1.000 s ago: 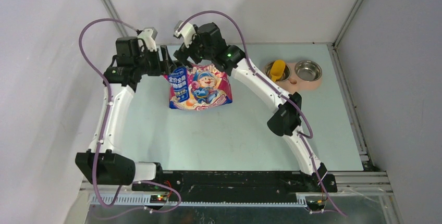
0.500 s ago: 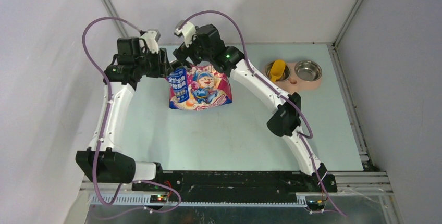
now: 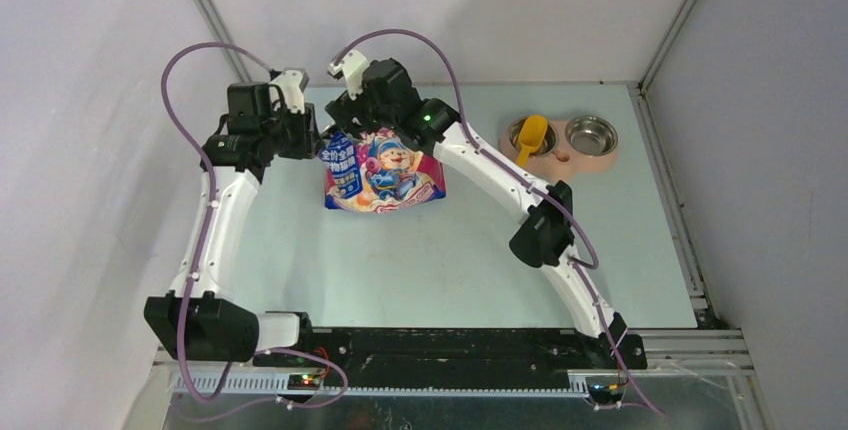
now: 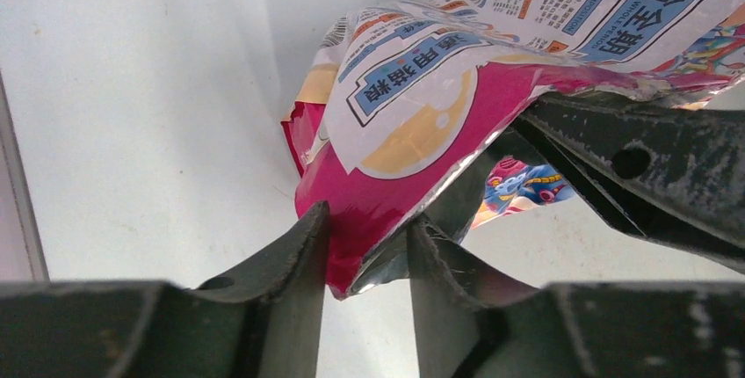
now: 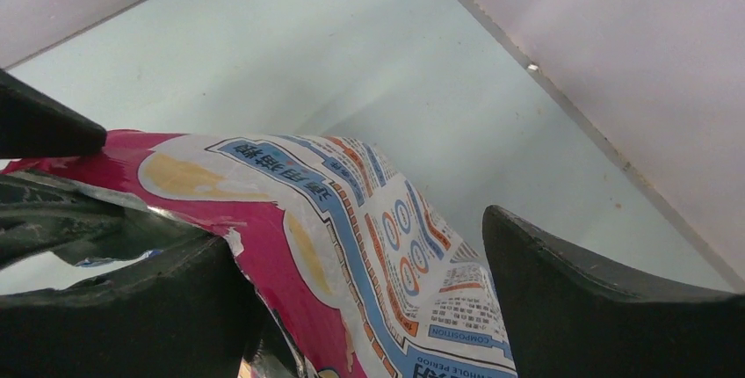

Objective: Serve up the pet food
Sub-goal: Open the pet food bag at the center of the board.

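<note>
The pet food itself is hidden from every view. Its glossy pink-and-blue cartoon bag [image 3: 385, 172] lies at the back of the table, its top edge lifted. My left gripper [image 3: 316, 140] is at the bag's upper left corner. In the left wrist view the bag's pink corner [image 4: 369, 211] hangs between the fingers of my left gripper [image 4: 365, 220], which stand partly apart with slack between them. My right gripper [image 5: 356, 228] is wide open astride the bag's top edge [image 5: 369, 220], one finger under the foil flap.
A pink stand [image 3: 562, 157] with two steel bowls sits at the back right. A yellow scoop [image 3: 532, 135] rests in its left bowl; the right bowl [image 3: 591, 134] holds nothing. Enclosure walls stand close behind both wrists.
My left gripper's jaws have narrowed around the bag's corner. The right wrist has sunk a little at the bag's top edge.
</note>
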### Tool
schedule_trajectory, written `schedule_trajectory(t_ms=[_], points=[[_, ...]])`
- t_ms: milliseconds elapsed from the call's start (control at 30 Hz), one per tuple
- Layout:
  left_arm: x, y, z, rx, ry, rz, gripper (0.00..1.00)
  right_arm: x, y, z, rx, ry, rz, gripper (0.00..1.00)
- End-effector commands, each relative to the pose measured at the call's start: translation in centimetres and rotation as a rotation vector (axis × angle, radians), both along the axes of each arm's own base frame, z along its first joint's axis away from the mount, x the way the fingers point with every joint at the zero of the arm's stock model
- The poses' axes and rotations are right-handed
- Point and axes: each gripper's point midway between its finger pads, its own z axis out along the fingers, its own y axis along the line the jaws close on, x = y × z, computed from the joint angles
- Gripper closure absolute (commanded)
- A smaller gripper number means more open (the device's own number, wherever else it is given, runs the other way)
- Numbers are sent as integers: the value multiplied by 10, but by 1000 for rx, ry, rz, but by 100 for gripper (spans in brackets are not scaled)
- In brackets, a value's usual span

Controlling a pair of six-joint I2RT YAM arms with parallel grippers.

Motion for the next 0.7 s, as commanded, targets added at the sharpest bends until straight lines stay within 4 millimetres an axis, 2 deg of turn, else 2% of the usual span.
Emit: schedule_trajectory(t_ms=[0,167,433,667], points=[[-17,-6,-2,-3,20,-27,62,-11,-9,-2,-33,30,-57,7],[-20,-5,-4,-7,18,-17,72,-17,-6,-2,-18,51,-59,7],[-19,4,-2,12,-4,37,79,-20,-7,0,-16,54,-70,7],[-15,17,-3,55,-3,107,92,-17,-25,2,-43,56,-106,9]])
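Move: The left corner of the pet food bag's open mouth hangs right at the left hand point, between the half-open fingers. The bag's body stands about 12 cm to the right, 3 cm back and some 10 cm below. The right gripper, one finger inside the mouth, is about 5 cm ahead and 5 cm to the right. From the right hand that corner lies roughly 5 cm back and 5 cm left, about level. Close the left gripper from under half open to nearly shut, pinching the bag's rim at the mouth's left corner, while easing the hand about 1 cm left and a touch back, away from the bag's body. Keep the right gripper wide open with one finger still inside the mouth, letting it sink slightly and turn about 5 degrees clockwise. ##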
